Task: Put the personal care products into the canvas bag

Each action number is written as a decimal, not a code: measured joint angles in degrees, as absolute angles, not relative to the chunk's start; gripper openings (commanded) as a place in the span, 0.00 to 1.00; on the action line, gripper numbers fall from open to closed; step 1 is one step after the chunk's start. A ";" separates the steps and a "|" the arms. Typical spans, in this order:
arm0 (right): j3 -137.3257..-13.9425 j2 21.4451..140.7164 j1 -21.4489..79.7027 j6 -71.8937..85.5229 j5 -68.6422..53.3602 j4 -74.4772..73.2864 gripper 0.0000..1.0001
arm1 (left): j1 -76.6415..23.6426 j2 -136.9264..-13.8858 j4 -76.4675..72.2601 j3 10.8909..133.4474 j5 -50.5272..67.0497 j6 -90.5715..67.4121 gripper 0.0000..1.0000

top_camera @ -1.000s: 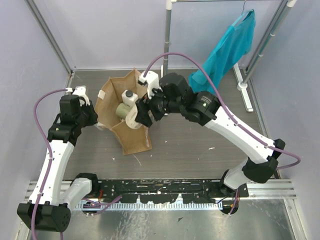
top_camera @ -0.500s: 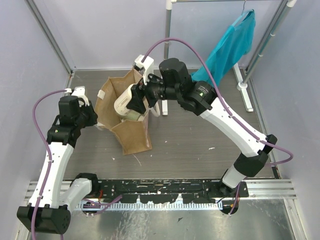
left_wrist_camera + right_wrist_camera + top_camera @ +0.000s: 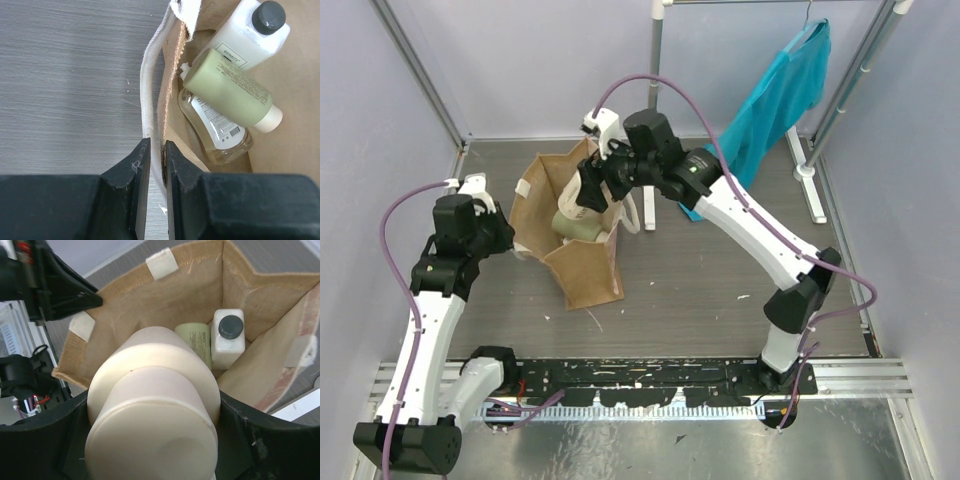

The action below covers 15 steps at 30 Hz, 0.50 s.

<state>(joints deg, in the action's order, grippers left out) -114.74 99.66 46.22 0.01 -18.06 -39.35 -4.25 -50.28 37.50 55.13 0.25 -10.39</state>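
The tan canvas bag (image 3: 588, 275) stands upright left of centre. My left gripper (image 3: 513, 240) is shut on its left rim and whitish strap (image 3: 150, 100), jaws pinched at the edge (image 3: 154, 160). My right gripper (image 3: 592, 188) hovers over the bag's mouth, shut on the cream round bottle (image 3: 150, 370), which points down into the opening. Inside the bag (image 3: 150, 295) lie the white rectangular bottle with dark cap (image 3: 250, 35), the olive-green bottle (image 3: 232, 90) and the amber clear bottle (image 3: 215, 130). The white one (image 3: 227, 340) and the olive one (image 3: 197, 337) also show in the right wrist view.
A teal cloth garment (image 3: 780, 95) hangs from a metal rack at the back right, with an upright pole (image 3: 655, 70) behind the bag. A loose strap handle (image 3: 645, 210) hangs on the bag's right side. A black rail (image 3: 640, 385) runs along the near edge.
My right gripper has tilted the cream bottle over the bag's mouth to point down into the opening. The left gripper has kept its hold on the rim.
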 measured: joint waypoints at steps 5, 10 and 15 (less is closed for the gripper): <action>-116.90 106.67 46.41 -0.40 -18.37 -42.13 0.01 | -4.23 -48.75 37.52 55.16 0.36 -10.79 0.25; -127.76 116.25 47.16 -2.11 -19.09 -52.10 0.01 | -4.23 -48.75 37.54 55.24 0.34 -10.70 0.25; -134.19 118.63 48.07 -3.79 -19.42 -60.34 0.01 | -4.23 -49.10 37.54 55.40 0.34 -10.68 0.25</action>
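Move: The right hand, gripping the cream-coloured bottle, hangs over the canvas bag, whose middle lies about 22 cm below, some 5 cm to its left and 2 cm ahead. Inside, the green bottle is about 20 cm below, 6 cm left and 1 cm ahead; the white bottle is 17 cm below, 4 cm left and 5 cm ahead. From the left hand, on the rim, the bag's middle is roughly 13 cm right, 7 cm ahead and 10 cm below. The right hand lowers the held cream bottle about 9 cm into the bag, edging left, fingers tipping some 15 degrees down. ##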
